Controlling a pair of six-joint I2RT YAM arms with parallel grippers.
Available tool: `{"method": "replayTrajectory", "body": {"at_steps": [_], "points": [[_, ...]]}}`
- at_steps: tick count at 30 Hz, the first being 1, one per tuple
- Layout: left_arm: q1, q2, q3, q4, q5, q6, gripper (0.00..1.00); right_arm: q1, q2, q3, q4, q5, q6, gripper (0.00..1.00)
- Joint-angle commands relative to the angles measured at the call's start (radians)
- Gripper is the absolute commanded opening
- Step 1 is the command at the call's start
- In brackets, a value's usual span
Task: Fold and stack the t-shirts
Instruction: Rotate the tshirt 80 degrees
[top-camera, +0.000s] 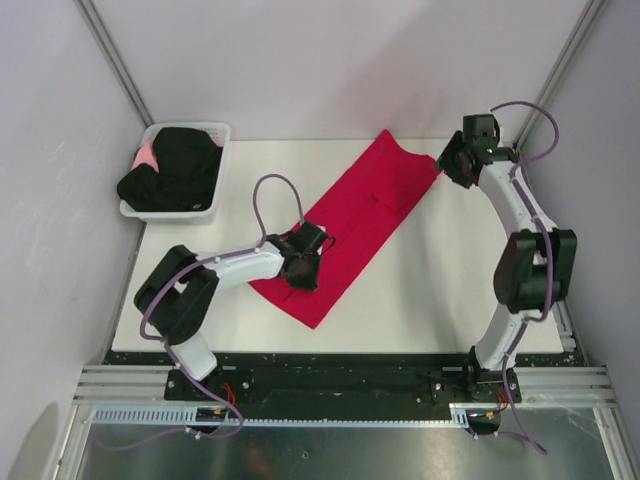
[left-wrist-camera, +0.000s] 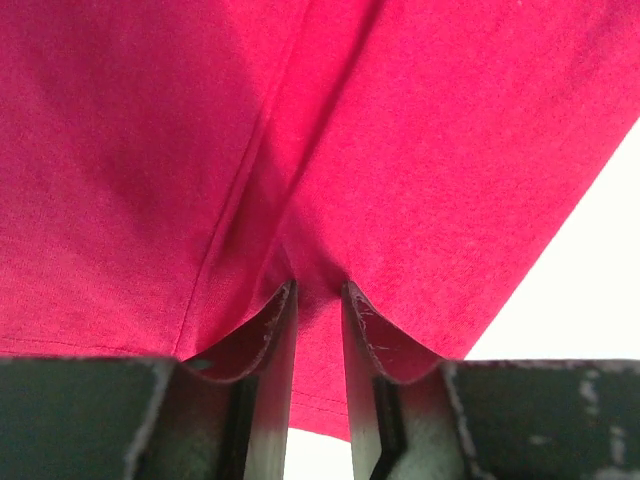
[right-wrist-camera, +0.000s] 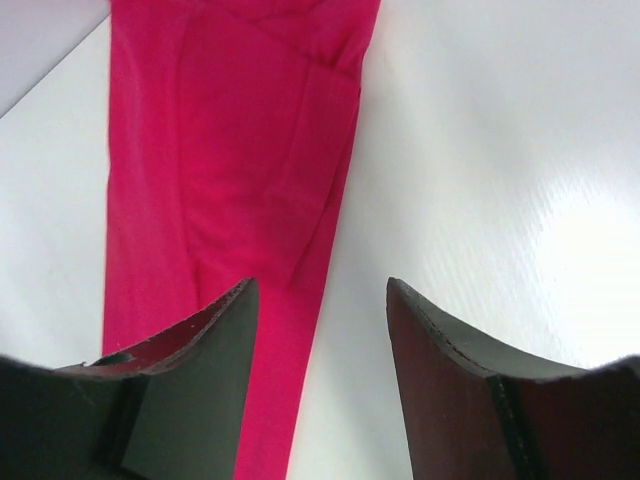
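Note:
The crimson red t-shirt (top-camera: 360, 215) lies on the white table as a long folded strip, running diagonally from far right to near left. My left gripper (top-camera: 300, 272) is at its near-left edge. In the left wrist view the left gripper (left-wrist-camera: 318, 288) has its jaws close together, their tips resting on the red cloth (left-wrist-camera: 430, 150). My right gripper (top-camera: 447, 162) is beside the strip's far right end. In the right wrist view the right gripper (right-wrist-camera: 320, 285) is open and empty over the shirt's edge (right-wrist-camera: 230, 150). Black t-shirts (top-camera: 175, 165) lie heaped in the basket.
A white plastic basket (top-camera: 170, 212) stands at the far left corner of the table, with a bit of pink cloth (top-camera: 147, 155) at its left side. Grey walls and metal posts close in the back and sides. Bare white table (top-camera: 460, 290) lies right of the shirt.

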Motion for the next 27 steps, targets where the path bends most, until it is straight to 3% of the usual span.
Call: {"method": "replayTrajectory", "body": {"at_steps": [1, 7, 18, 23, 27], "points": [[-0.063, 0.029, -0.004, 0.004, -0.033, -0.014, 0.29, 0.017, -0.173, -0.185, 0.068, -0.042, 0.061, 0.59], [-0.165, 0.084, 0.007, 0.005, -0.003, -0.044, 0.28, 0.035, -0.341, -0.351, 0.037, -0.059, 0.060, 0.58], [-0.393, 0.255, 0.281, 0.007, 0.081, -0.190, 0.28, 0.074, -0.687, -0.696, -0.045, -0.101, 0.070, 0.58], [-0.404, 0.186, 0.296, 0.005, 0.069, -0.211, 0.29, 0.090, -0.860, -0.870, -0.111, -0.135, 0.092, 0.58], [-0.403, 0.052, 0.249, 0.005, 0.049, -0.214, 0.32, 0.180, -0.961, -0.971, -0.150, -0.134, 0.158, 0.58]]}}
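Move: The folded red t-shirt lies slantwise under the left fingertips, its middle some 19 cm ahead and 12 cm right, level with them. Its near-right corner is about 11 cm back and 2 cm right, and the table's near edge 17 cm straight back. From the raised right hand, the shirt's middle is about 9 cm back, 25 cm left and 16 cm below; its far-right corner is 12 cm ahead, 1 cm left, equally low. The left hand, fingertips still pressing down on the near part of the t-shirt, drags it about 16 cm right and 9 cm back towards the table's near edge, slowly at first and then fast, turning some 15 degrees clockwise and rising about a centimetre at the very end. The right hand, already clear of the far-right corner and above the table, sweeps back about 25 cm beside the shirt's right edge towards its near end, sinking some 4 cm, mostly late, fingers staying half open and touching nothing. ##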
